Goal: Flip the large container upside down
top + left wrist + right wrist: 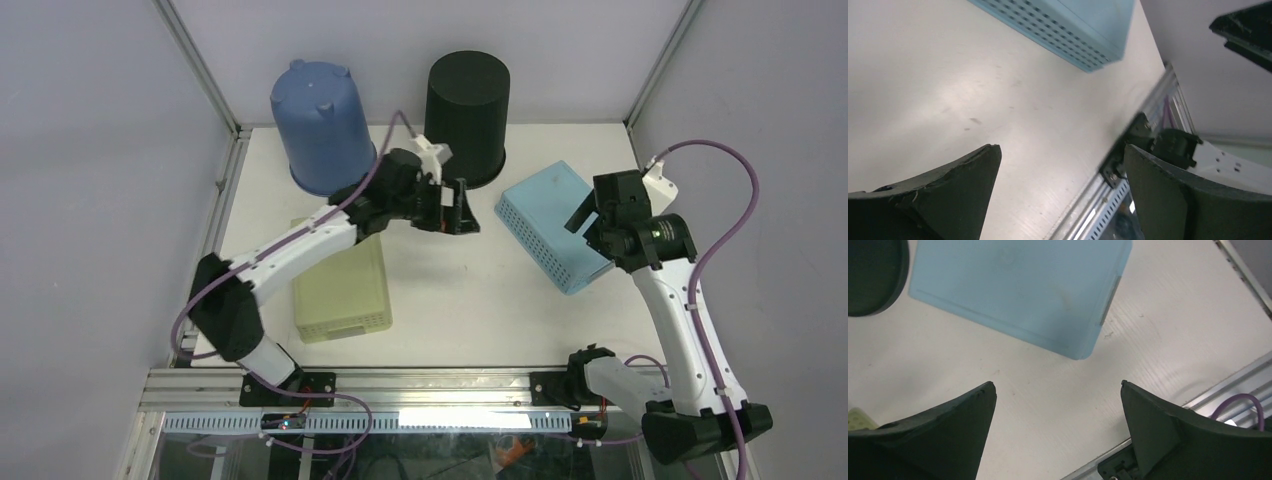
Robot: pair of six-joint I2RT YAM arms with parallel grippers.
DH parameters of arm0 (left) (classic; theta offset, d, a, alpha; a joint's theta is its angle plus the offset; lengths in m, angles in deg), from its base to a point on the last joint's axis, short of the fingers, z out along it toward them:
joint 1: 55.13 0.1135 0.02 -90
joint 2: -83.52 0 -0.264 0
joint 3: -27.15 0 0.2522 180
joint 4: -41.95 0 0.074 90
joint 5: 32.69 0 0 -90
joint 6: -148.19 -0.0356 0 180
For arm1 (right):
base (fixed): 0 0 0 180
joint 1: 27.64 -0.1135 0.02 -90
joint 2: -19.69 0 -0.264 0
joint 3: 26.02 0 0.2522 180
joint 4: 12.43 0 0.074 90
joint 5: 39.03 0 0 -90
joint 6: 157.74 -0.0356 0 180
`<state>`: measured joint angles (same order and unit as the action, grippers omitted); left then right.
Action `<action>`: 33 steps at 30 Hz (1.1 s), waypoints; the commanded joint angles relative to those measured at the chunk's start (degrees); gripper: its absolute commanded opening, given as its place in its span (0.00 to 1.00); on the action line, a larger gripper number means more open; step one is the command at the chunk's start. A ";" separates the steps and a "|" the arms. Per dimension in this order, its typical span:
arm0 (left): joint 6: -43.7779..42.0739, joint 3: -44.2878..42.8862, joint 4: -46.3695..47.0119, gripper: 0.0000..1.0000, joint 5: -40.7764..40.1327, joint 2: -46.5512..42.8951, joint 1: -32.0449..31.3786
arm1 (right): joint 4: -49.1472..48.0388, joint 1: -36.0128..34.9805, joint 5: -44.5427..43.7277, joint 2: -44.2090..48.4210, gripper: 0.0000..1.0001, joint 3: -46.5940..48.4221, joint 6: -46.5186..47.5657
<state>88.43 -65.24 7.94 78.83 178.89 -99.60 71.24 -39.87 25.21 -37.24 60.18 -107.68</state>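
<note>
The large container (pixel 548 222) is a light-blue perforated basket lying bottom up on the white table, right of centre. It also shows in the left wrist view (pixel 1068 30) and the right wrist view (pixel 1018 290). My right gripper (pixel 585 215) hovers over its right edge, open and empty, and in the right wrist view (pixel 1058 390) only bare table and a bit of the front rail lie between the fingers. My left gripper (pixel 462 208) hangs open and empty over the table's middle, just left of the basket. Only table and the front rail show between its fingers (pixel 1063 155).
A blue bucket (pixel 320 125) and a black bucket (pixel 467 105) stand upside down at the back. A pale yellow-green crate (pixel 340 290) lies at the left under the left arm. The table's front rail (pixel 440 385) runs along the near edge.
</note>
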 commanded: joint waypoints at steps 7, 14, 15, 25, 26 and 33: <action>-3.15 3.27 -15.28 0.99 -40.01 -20.42 8.35 | 2.67 0.19 -19.05 -4.31 0.99 3.19 -8.57; -7.57 -1.48 -19.65 0.99 -47.02 -19.72 8.44 | -1.65 0.19 -15.65 -6.07 0.99 2.44 -7.92; -7.18 -1.53 -19.57 0.99 -46.74 -19.89 8.46 | -1.72 0.19 -15.61 -6.32 0.99 2.72 -8.06; -6.50 -0.65 -17.87 0.99 -45.85 -20.20 8.43 | -3.65 0.14 -15.52 -6.29 0.99 2.18 -8.10; -6.53 -0.50 -17.75 0.99 -45.72 -20.23 8.43 | -3.86 0.18 -15.26 -6.13 0.99 2.11 -8.03; -6.05 0.39 -17.36 0.99 -45.10 -20.14 8.43 | -5.01 0.19 -14.67 -4.77 0.99 1.05 -7.30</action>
<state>82.79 -64.10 -11.34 34.66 159.42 -90.79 69.49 -39.87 11.46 -44.23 60.79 -113.82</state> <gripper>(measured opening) 0.989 0.991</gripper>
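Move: The overturned blue basket lies about 23 cm to the right of the left hand, 6 cm farther out and 15 cm lower. From that hand the upturned black tub stands straight ahead, some 37 cm out, the blue tub 36 cm ahead and 38 cm left, and the green basket 30 cm left and 6 cm back. From the right hand the blue basket is roughly 11 cm ahead, a centimetre left and 19 cm below. Leftward and away from the blue basket, back towards the green basket and blue tub, the empty left hand swings about 20 cm, also rising and reaching forward some 6 cm each. It turns about 40 degrees counter-clockwise and tips up, then holds still. The right hand, also open, eases 3–4 cm right, turning slightly clockwise, then creeps forward a little. Neither touches anything. ##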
